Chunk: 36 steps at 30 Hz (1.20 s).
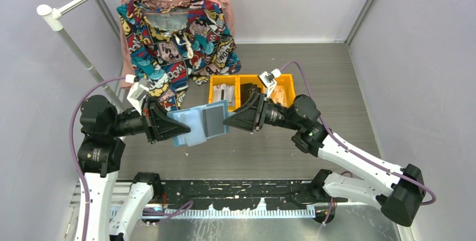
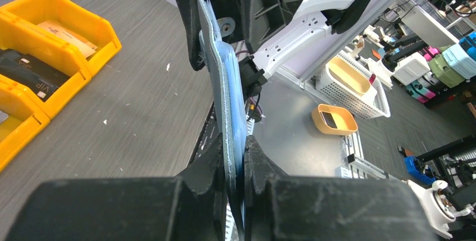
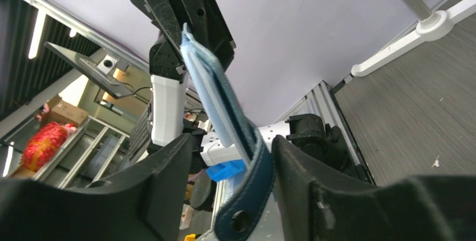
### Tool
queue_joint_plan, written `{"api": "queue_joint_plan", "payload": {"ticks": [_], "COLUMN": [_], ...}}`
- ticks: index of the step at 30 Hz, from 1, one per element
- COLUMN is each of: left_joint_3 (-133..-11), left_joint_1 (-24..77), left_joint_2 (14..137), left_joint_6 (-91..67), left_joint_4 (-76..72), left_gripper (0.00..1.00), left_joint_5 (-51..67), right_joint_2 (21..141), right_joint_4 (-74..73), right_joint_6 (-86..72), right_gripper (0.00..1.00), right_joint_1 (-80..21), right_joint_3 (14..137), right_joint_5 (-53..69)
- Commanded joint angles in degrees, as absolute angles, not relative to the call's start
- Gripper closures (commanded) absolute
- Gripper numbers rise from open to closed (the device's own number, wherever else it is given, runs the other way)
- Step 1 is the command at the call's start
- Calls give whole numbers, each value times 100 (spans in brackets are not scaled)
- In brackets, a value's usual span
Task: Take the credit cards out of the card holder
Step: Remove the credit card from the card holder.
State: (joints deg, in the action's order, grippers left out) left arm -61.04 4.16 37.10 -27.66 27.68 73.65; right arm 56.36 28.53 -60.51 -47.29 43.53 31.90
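Note:
The card holder [image 1: 193,128] hangs open in the air between my two arms, its light-blue inner side facing up. A grey credit card [image 1: 214,118] shows in a sleeve on its right half. My left gripper [image 1: 178,127] is shut on the holder's left edge. In the left wrist view the jaws [image 2: 236,168] pinch the card holder [image 2: 224,89], seen edge-on. My right gripper [image 1: 227,120] is at the holder's right edge. In the right wrist view its fingers [image 3: 230,162] stand apart around the card holder [image 3: 210,92]. The dark snap tab [image 3: 252,193] leans on the right finger.
Orange bins [image 1: 286,83] stand on the table behind the holder, with pale cards [image 1: 223,92] and a dark card [image 1: 248,90] in them. They also show in the left wrist view as bins [image 2: 84,50]. A patterned shirt [image 1: 174,39] hangs on a rack at the back left.

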Motion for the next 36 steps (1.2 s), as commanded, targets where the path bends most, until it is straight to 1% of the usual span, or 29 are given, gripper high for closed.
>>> {"api": "queue_joint_plan", "payload": {"ticks": [1, 2, 3, 7, 11, 12, 16, 19, 22, 23, 25, 28, 33, 34, 36], "left_joint_3": [-6177, -6186, -6198, -6180, -6145, -6147, -6169, -6170, -6172, -6170, -6162, -6133, -6122, -6122, -6133], "left_joint_1": [435, 442, 440, 440, 446, 441, 453, 448, 451, 450, 459, 457, 457, 461, 457], "left_joint_2": [3631, 3627, 3627, 3613, 3613, 3622, 3617, 3613, 3619, 3614, 3623, 3626, 3630, 3641, 3646], "left_joint_6": [-2964, -2975, -2983, -2979, -2969, -2969, -2986, -2982, -2965, -2962, -2949, -2946, -2901, -2895, -2873], "left_joint_4": [2322, 2324, 2324, 2332, 2336, 2335, 2329, 2337, 2365, 2373, 2369, 2350, 2430, 2434, 2457], "left_gripper": [100, 100, 100, 100, 100, 100, 100, 100, 100, 100, 100, 100, 100, 100, 100], "left_joint_5": [7558, 7568, 7575, 7596, 7583, 7575, 7572, 7582, 7585, 7585, 7565, 7542, 7548, 7548, 7552], "right_joint_2": [5704, 5693, 5680, 5588, 5525, 5532, 5575, 5606, 5622, 5620, 5612, 5629, 5780, 5805, 5871], "right_joint_4": [3224, 3337, 3424, 4143, 4412, 4447, 4523, 4591, 5093, 5173, 5061, 4722, 4571, 4507, 4267], "right_joint_6": [-5961, -6003, -6038, -6405, -6539, -6564, -6608, -6629, -6840, -6889, -6853, -6685, -6547, -6482, -6283], "right_gripper": [50, 58, 62, 72, 83, 84, 84, 81, 81, 82, 90, 93, 94, 94, 88], "right_joint_1": [-4805, -4812, -4811, -4817, -4832, -4837, -4876, -4918, -4931, -4931, -4947, -5028, -5304, -5370, -5525], "right_joint_3": [4522, 4487, 4447, 4199, 4033, 4013, 4004, 4005, 3915, 3906, 3947, 4048, 4327, 4412, 4575], "right_joint_5": [3134, 3150, 3159, 3326, 3350, 3349, 3331, 3355, 3463, 3471, 3436, 3317, 3326, 3310, 3277]}}
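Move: Just off the right fingertips is the holder's right cover, its middle about 3 cm to their left and level with them; the strap already reaches between the open fingers. The blue card sleeves lie some 9 cm to this hand's left and 1 cm nearer. The card bin sits about 25 cm ahead, 4 cm left and 32 cm below, and the black-item bin 25 cm ahead, 5 cm right, as low. From the left hand, which already grips the holder, the cover's middle is about 7 cm right and 2 cm ahead. Closing on the outer edge of the card holder's right cover, the right fingers pinch it, then the hand draws back towards the base by about 4 cm and rises some 2 cm, wrist turning roughly 10 degrees with its left side lifting and a little counter-clockwise. The left hand keeps its grip on the sleeve side of the holder, practically still. ##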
